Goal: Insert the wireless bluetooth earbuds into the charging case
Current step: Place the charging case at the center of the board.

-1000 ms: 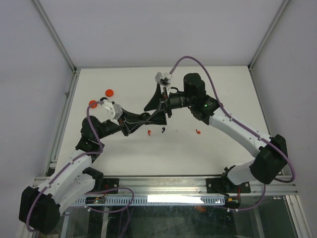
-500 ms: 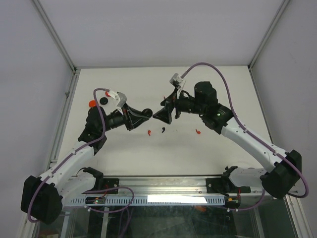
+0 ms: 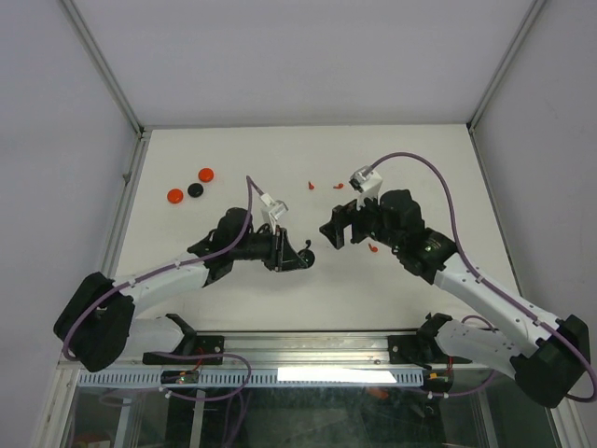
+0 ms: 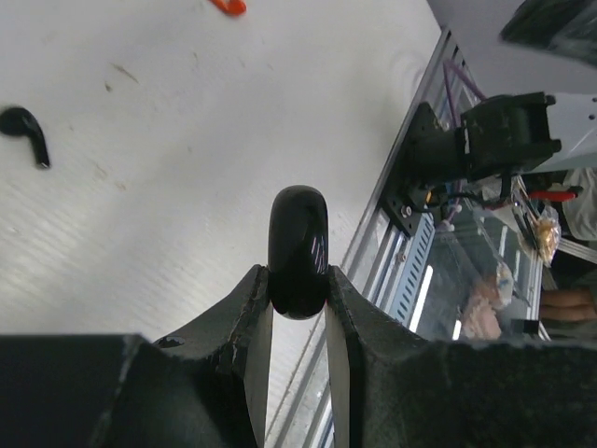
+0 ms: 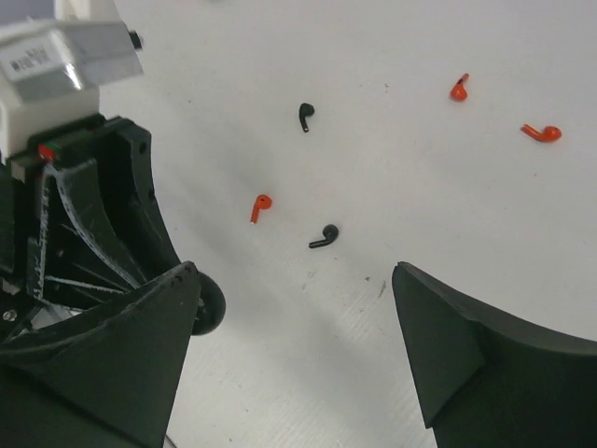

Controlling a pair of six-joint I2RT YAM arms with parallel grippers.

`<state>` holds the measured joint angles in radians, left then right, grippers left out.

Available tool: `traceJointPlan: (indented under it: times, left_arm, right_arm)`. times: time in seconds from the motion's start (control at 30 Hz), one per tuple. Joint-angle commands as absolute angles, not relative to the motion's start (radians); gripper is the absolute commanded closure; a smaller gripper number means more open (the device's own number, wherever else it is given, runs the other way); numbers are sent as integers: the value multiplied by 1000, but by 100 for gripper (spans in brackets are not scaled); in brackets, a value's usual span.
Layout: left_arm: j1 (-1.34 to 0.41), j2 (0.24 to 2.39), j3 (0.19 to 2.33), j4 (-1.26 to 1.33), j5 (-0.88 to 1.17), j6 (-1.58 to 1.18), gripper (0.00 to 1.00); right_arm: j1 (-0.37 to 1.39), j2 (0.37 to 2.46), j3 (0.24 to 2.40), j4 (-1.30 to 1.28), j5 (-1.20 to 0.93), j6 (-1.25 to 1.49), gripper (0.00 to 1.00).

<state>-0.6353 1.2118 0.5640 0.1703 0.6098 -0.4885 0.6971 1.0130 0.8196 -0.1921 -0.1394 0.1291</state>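
Note:
My left gripper [image 4: 298,280] is shut on a glossy black round charging case [image 4: 298,238], held edge-on just above the table; from above the left gripper [image 3: 298,259] sits near the table's middle front. The right gripper [image 5: 294,275] is open and empty, hovering over the table just right of that case [image 5: 207,306], and seen from above the right gripper [image 3: 330,233] is close by. Earbuds lie loose: two black ones [image 5: 325,236] [image 5: 305,114] and a red one [image 5: 261,205] ahead of the right gripper, two more red ones [image 5: 458,88] [image 5: 542,133] farther off.
Two red discs [image 3: 174,196] [image 3: 205,174] and a black disc [image 3: 195,189] lie at the back left. A red earbud [image 3: 373,247] lies beside the right arm. The table's near edge has a metal rail [image 3: 373,347].
The left arm has swung from the back left toward the centre front, still gripping the black case. The right gripper has pulled back to the right and come lower, staying open.

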Motion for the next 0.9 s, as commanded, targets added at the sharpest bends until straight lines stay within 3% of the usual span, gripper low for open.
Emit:
traceJointPlan:
  times: [0.0, 0.43, 0.87]
  left_arm:
    - [-710, 1295, 577, 187, 542, -577, 93]
    - [-863, 1592, 648, 243, 488, -642, 83]
    - [-883, 1515, 637, 80, 316, -649, 46]
  right_arm:
    - [695, 953, 783, -143, -34, 138, 13]
    - [695, 846, 683, -175, 42, 144, 13]
    - [695, 765, 655, -251, 70, 161, 13]
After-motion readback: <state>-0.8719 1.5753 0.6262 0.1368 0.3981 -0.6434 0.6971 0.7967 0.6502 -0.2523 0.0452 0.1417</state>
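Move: The charging case is already in the left fingers; its place on the near part of the board lies about 5 cm back, 6 cm to the right and 12 cm below that hand. On the board beyond, a black earbud lies some 6 cm ahead of the left hand and 3 cm right, and a red earbud about 5 cm ahead and 4 cm left. From the right hand the place is roughly 10 cm back, 3 cm left and 20 cm down. The charging case, still pinched in the left fingers, is carried down about 11 cm, and also back 5 cm and a little right, onto the bare board while the fingers tip some 20 degrees more steeply downward. There the left hand all but stops and opens to let go of it. The right hand, open and empty, draws off about 5 cm to the right, sinking slightly. ##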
